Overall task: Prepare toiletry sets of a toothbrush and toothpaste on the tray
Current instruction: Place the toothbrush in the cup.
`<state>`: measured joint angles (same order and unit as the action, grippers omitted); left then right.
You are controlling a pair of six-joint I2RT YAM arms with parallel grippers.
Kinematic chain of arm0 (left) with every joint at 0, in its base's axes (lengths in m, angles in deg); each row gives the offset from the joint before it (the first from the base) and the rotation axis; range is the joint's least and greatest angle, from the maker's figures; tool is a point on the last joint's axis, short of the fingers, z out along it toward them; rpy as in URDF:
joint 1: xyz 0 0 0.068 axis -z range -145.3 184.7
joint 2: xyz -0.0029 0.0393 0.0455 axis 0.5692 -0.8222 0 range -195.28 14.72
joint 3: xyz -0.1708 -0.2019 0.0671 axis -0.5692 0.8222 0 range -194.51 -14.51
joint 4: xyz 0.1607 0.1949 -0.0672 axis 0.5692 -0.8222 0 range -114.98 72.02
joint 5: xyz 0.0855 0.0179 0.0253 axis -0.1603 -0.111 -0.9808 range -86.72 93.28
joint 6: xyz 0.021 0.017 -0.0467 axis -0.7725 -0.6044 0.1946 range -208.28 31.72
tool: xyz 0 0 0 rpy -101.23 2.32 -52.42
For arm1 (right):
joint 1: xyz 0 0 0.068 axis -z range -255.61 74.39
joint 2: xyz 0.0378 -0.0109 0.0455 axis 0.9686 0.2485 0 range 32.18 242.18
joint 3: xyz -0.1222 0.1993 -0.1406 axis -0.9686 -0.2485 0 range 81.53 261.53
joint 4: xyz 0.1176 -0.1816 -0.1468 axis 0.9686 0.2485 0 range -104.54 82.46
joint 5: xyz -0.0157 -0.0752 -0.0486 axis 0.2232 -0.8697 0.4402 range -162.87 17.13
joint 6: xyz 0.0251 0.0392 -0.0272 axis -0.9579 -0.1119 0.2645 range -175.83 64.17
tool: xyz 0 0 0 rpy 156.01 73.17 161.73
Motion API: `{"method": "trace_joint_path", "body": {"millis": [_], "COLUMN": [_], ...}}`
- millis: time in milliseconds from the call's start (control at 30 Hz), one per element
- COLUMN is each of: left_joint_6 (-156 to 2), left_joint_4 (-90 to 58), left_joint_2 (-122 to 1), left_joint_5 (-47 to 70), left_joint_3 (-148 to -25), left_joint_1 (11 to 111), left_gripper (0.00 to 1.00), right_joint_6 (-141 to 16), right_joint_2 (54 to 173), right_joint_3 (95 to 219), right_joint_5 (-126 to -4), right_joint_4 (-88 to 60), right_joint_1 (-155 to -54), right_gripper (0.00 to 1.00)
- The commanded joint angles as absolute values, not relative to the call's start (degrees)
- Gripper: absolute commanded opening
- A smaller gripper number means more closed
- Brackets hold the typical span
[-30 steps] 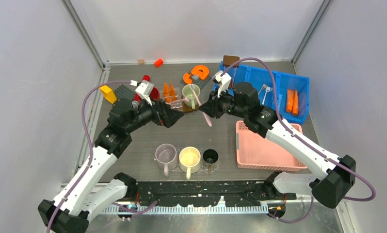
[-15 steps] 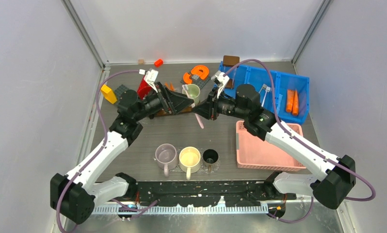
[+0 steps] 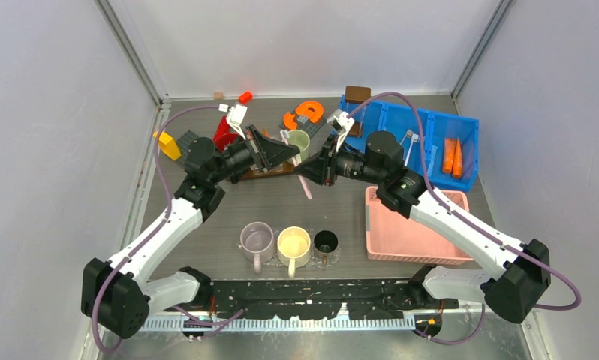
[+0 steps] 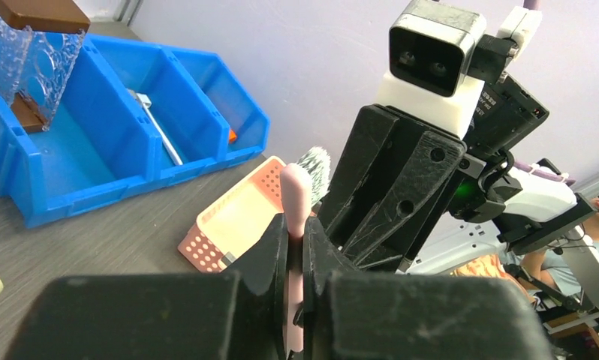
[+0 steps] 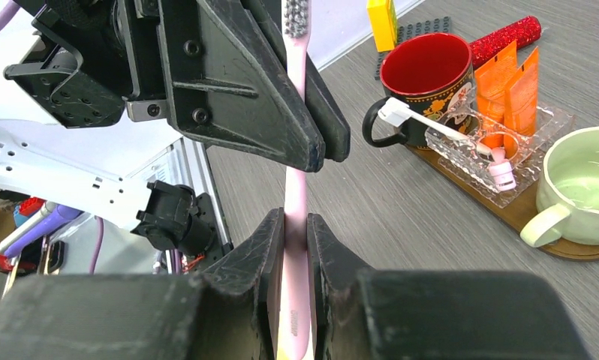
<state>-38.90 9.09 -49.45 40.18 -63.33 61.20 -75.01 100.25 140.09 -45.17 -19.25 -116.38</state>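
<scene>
One pink toothbrush (image 5: 297,150) is gripped from both sides. My right gripper (image 5: 296,219) is shut on its lower handle. My left gripper (image 4: 296,225) is shut on it higher up, just below the bristle head (image 4: 314,163). In the top view the two grippers, left (image 3: 295,155) and right (image 3: 304,171), meet tip to tip above the table's middle, and the pink handle (image 3: 305,188) hangs below them. Orange toothpaste tubes (image 5: 508,84) stand in a clear holder, a white toothbrush (image 5: 430,125) lying beside them. More orange tubes (image 3: 453,156) lie in the blue bin. The pink tray (image 3: 409,232) sits at the right.
A red mug (image 5: 424,73) and a green mug (image 3: 296,141) stand on the brown board behind the grippers. Three mugs (image 3: 294,244) line the near edge. The blue bin (image 3: 424,124) is at the back right, an orange C-shaped block (image 3: 304,114) and a yellow block (image 3: 167,144) further left.
My left gripper came in open towards the right gripper and has shut on the pink toothbrush. The right gripper has kept its hold, shifting slightly left.
</scene>
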Motion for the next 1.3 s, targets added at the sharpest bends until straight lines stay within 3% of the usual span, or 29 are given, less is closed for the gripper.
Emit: {"method": "trace_joint_path", "body": {"millis": [0, 100, 167, 300, 667, 1267], "left_joint_6": [-40.87, -44.71, -48.5, -57.61, -66.74, -57.7], "left_joint_4": [10.09, 5.01, 0.17, -10.38, -24.14, -27.74], "left_joint_2": [-47.06, -45.28, -43.66, -38.64, -22.53, -5.4], "left_joint_5": [41.37, 39.67, 37.9, 30.38, 7.72, -5.69], "left_joint_3": [-64.91, -65.19, -65.66, -65.65, -57.06, -40.35], "left_joint_1": [61.5, 61.66, 61.9, 63.27, 67.86, 67.98], "left_gripper": [0.0, 0.0, 0.0, 0.0, 0.0, 0.0], "right_joint_6": [-75.5, -75.52, -75.33, -74.03, -71.69, -70.78], "right_joint_2": [98.93, 98.31, 97.64, 95.19, 86.31, 79.02], "right_joint_3": [139.85, 139.53, 139.23, 138.1, 132.23, 126.65], "right_joint_5": [-45.28, -45.84, -46.52, -50.05, -64.11, -73.62], "right_joint_4": [-22.53, -22.22, -21.65, -19.74, -16.7, -12.78], "right_joint_1": [-116.74, -116.74, -116.74, -116.71, -116.74, -116.67], "right_gripper": [0.16, 0.48, 0.62, 0.8, 0.87, 0.88]}}
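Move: Between the two grippers the toothbrush stands head up, both hands pinching it, the left nearer the head. From the left hand the lavender cup lies about 8 cm back, 11 cm left and 30 cm below; the yellow cup is some 9 cm back and 1 cm left, the black cup 8 cm back and 7 cm right, the green cup 20 cm ahead. From the right hand the lavender cup is about 6 cm back, 11 cm left and 27 cm down. Taking over the toothbrush, the left hand keeps its pinch near the head and swings it about 13 cm left and slightly back, first nearly level, then down some 11 cm towards the lavender cup, turning counter-clockwise by about 35 degrees. The right fingers open wide, let go of the handle and draw off to the right, turning clockwise. ##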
